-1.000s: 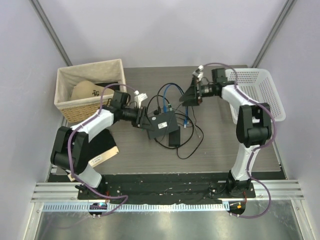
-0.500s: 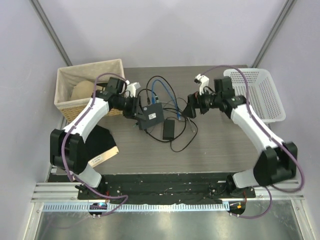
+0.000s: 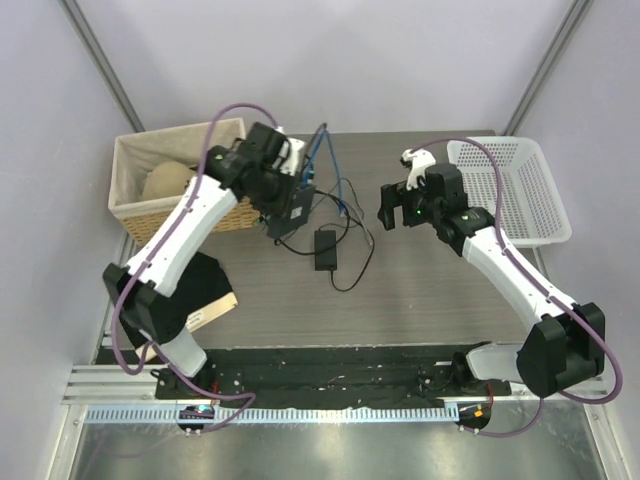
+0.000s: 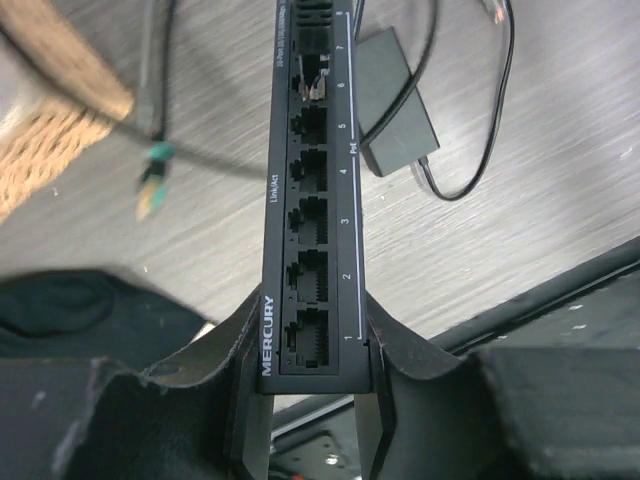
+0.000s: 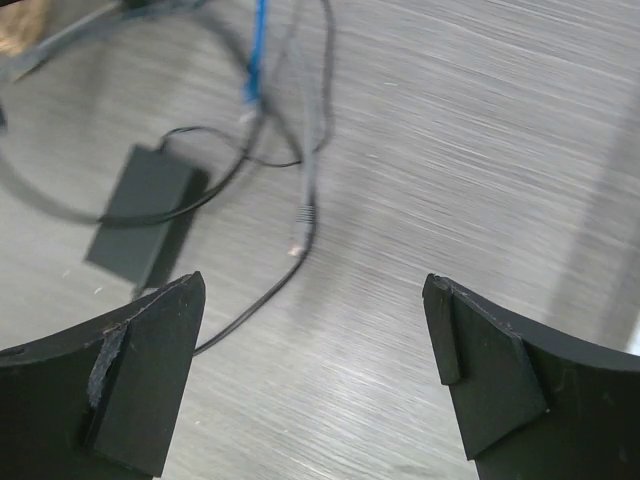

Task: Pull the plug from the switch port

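Note:
My left gripper (image 3: 281,188) is shut on the flat black switch (image 3: 295,207) and holds it up off the table, on edge. In the left wrist view my fingers (image 4: 225,352) clamp its near end (image 4: 312,300). Ports 1 to 5 are empty; the port by number 6 (image 4: 311,82) has something pale in it. The bright-blue cable (image 3: 322,150) rises from the switch's far end and hangs back down; its loose end shows in the right wrist view (image 5: 250,90). I cannot tell whether the plug sits in a port. My right gripper (image 3: 388,207) (image 5: 315,330) is open, empty, right of the cables.
The black adapter brick (image 3: 325,248) (image 5: 140,212) lies on the table with thin black cords (image 3: 352,262) looped round it. A wicker basket (image 3: 135,205) stands at the back left. A white plastic basket (image 3: 515,190) stands at the back right. A black pouch (image 3: 205,285) lies front left.
My left arm has lifted the switch off the table and carried it back and left, dragging cords and adapter after it. My right gripper has drawn back from the blue cable.

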Controlling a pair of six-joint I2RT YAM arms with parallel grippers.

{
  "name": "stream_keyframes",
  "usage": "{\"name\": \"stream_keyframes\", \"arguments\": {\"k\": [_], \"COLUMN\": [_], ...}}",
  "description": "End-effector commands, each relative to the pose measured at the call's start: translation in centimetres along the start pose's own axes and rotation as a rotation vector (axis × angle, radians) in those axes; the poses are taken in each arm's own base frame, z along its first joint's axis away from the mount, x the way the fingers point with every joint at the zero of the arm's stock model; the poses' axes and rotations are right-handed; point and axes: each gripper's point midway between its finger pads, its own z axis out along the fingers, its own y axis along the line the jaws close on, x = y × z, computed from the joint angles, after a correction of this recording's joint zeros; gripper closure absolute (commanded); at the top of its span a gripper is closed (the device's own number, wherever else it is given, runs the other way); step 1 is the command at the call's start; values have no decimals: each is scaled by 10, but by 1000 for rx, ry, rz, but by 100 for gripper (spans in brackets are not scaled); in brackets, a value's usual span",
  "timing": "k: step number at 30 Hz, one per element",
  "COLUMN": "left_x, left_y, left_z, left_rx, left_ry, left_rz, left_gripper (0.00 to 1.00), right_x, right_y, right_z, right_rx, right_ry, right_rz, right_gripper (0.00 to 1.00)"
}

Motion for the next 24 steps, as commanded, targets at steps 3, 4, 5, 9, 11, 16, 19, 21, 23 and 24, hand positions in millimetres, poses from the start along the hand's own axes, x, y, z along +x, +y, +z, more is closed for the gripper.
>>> {"name": "stream_keyframes", "arguments": {"k": [3,4,5,9,11,16,19,21,23,24], "left_x": [-45,-55,-52,-54,-43,-33,-31,-33,-28,-28], "left_y": [-11,-15,-22,-68,-101,-160,-160,-159,-157,-156], "left_z": [17,21,26,39,48,67,86,98,109,112], "left_rx": [-155,-154,-144,-71,-44,-35,-79,-109,-127,-141], "left_ry": [-115,-159,-167,-284,-340,-524,-517,-523,-521,-525], "left_rz": [165,189,211,344,489,645,633,647,678,711], "left_gripper": [100,100,100,100,100,100,100,100,100,100], "right_x": [-20,-13,-10,16,24,37,47,58,67,70], "right_y": [-63,-71,-91,-118,-138,-154,-151,-147,-143,-142], "right_z": [-15,-17,-23,-30,-37,-37,-37,-39,-40,-41], "right_rx": [213,229,259,304,351,371,336,331,327,324], "right_ry": [-33,-8,-2,68,73,99,115,130,144,148], "right_rz": [196,230,289,352,375,412,451,455,461,463], "right_gripper": [0,0,0,1,0,0,0,0,0,0]}}
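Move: Beneath the left hand, which holds the switch by one end, the black power adapter lies about 9 cm to the right, 3 cm ahead and 23 cm down; the wicker basket stands roughly 26 cm to its left and 13 cm ahead. The plug still in the switch sits some 6 cm ahead, 5 cm right and 2 cm up from that hand. For the empty right hand the plug is about 21 cm left, 2 cm ahead and 7 cm higher; the white basket is some 28 cm right and 10 cm ahead. Sweeping about 17 cm to the right while sinking some 12 cm, the left hand carries the switch past the adapter, away from the wicker basket, drawing back a little late on; its wrist swings clockwise and tips the fingers up, grip kept. The right hand, still wide open, clears off rightward towards the white basket by about 16 cm, turning clockwise and dipping slightly at the end. ##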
